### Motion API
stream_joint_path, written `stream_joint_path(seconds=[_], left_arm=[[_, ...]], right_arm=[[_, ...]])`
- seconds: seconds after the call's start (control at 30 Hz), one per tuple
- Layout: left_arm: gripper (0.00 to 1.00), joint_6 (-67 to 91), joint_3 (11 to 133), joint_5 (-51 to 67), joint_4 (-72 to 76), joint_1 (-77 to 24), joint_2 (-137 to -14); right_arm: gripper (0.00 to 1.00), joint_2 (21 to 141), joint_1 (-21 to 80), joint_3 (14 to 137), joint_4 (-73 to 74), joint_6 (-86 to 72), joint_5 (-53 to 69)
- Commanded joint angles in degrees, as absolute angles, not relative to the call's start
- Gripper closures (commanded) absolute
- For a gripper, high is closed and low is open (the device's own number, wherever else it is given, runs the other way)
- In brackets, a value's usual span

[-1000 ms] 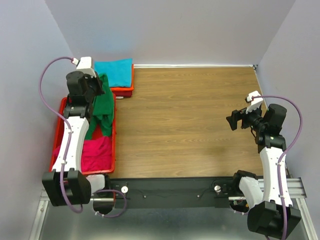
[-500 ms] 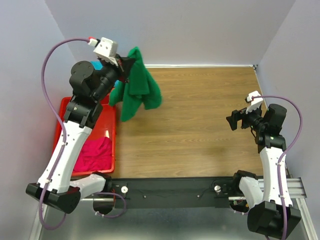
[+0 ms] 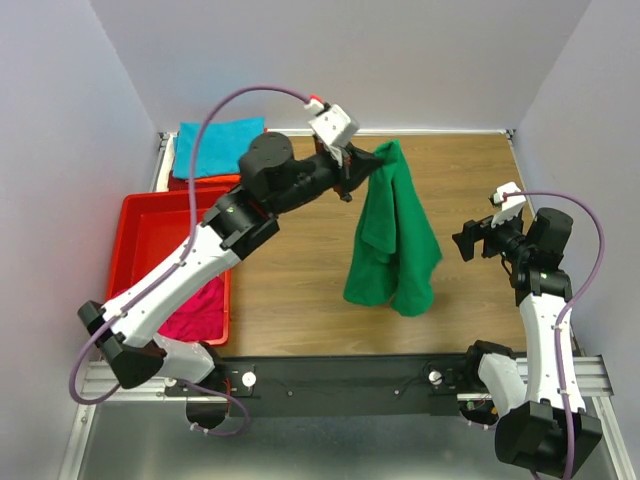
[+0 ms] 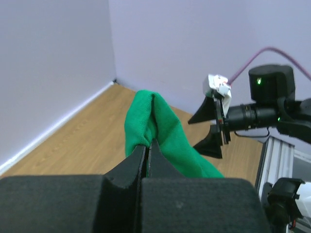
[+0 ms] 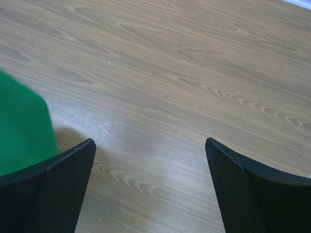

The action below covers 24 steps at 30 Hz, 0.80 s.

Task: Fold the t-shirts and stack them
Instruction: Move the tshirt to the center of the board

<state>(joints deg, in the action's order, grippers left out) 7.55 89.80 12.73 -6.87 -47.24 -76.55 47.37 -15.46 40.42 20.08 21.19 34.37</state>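
Observation:
A green t-shirt (image 3: 392, 240) hangs in the air over the middle of the wooden table, bunched at its top in my left gripper (image 3: 368, 164), which is shut on it. The left wrist view shows the green t-shirt (image 4: 160, 131) pinched between the closed fingers of the left gripper (image 4: 147, 144). My right gripper (image 3: 466, 242) stands open at the right, just right of the hanging cloth, nothing in it. An edge of green t-shirt (image 5: 22, 131) shows left of the open right gripper (image 5: 150, 145). A magenta t-shirt (image 3: 195, 310) lies in the red tray (image 3: 150, 225). A folded teal t-shirt (image 3: 215, 145) tops a stack at the back left.
Under the teal t-shirt, orange and dark red cloth edges (image 3: 205, 183) show. Purple walls close in the left, back and right sides. A black rail (image 3: 340, 380) with the arm bases runs along the near edge.
My left arm has swung from over the red tray to the middle of the table, carrying the green t-shirt up and rightwards. The right arm has not moved.

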Motion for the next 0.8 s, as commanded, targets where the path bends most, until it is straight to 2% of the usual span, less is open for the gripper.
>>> stream_joint_path(seconds=[0.0, 0.07, 0.17, 0.23, 0.3, 0.47, 0.57, 0.7, 0.77], left_arm=[[1.0, 9.04, 85.18, 12.92, 1.04, -47.9, -77.95], [1.0, 10.1, 79.58, 11.87, 4.55, -47.9, -78.66], [0.68, 11.6, 74.03, 5.3, 5.54, -47.64, -81.82], [0.54, 12.3, 72.78, -2.61, 3.26, -45.98, -85.14], [0.51, 12.39, 72.77, -8.22, 0.11, -43.35, -87.61], [0.48, 6.86, 71.28, -11.69, -4.13, -41.92, -84.91], [0.48, 3.53, 68.04, -4.0, -4.57, -42.01, -80.26], [0.48, 2.9, 61.54, 9.79, -5.01, -42.71, -76.74], [0.48, 2.81, 57.23, 12.73, -5.27, -44.2, -75.59]], right_arm=[[0.0, 47.81, -15.56, 39.73, 21.36, 22.15, 33.14], [0.0, 47.9, -15.56, 39.73, 21.36, 22.06, 32.78], [0.0, 48.08, -15.56, 39.73, 21.36, 22.06, 33.13], [0.0, 48.34, -15.56, 39.64, 21.45, 22.15, 33.74], [0.0, 48.51, -15.56, 39.29, 21.53, 22.41, 35.23], [0.0, 51.59, -15.56, 39.46, 26.27, 26.79, 44.98], [0.0, 53.78, -15.47, 40.25, 32.31, 33.21, 55.95], [0.01, 56.94, -15.12, 41.48, 36.81, 38.56, 58.71], [0.01, 58.18, -14.24, 42.27, 38.92, 39.98, 58.36]])
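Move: My left hand grips the top of the green t-shirt, whose middle hangs some 22 cm below, 6 cm right and 3 cm ahead. The center of the board is about 9 cm ahead, 5 cm right and 46 cm below. The folded stack lies some 40 cm left and 39 cm ahead, the red box about 50 cm left and 4 cm ahead, both about 42 cm down. From my right hand that center is about 6 cm ahead, 19 cm left and 19 cm below, the green t-shirt's middle level, 18 cm left and 5 cm up. I sink my left hand quickly, about 24 cm, reaching some 10 cm forward over the board; on the way its fingers open about halfway and let go of the green t-shirt while the wrist tips down and pivots counter-clockwise. Then I draw it back 5 cm. Late on, my open right hand starts left and down towards the shirt, easing back slightly and turning some 20 degrees counter-clockwise. ##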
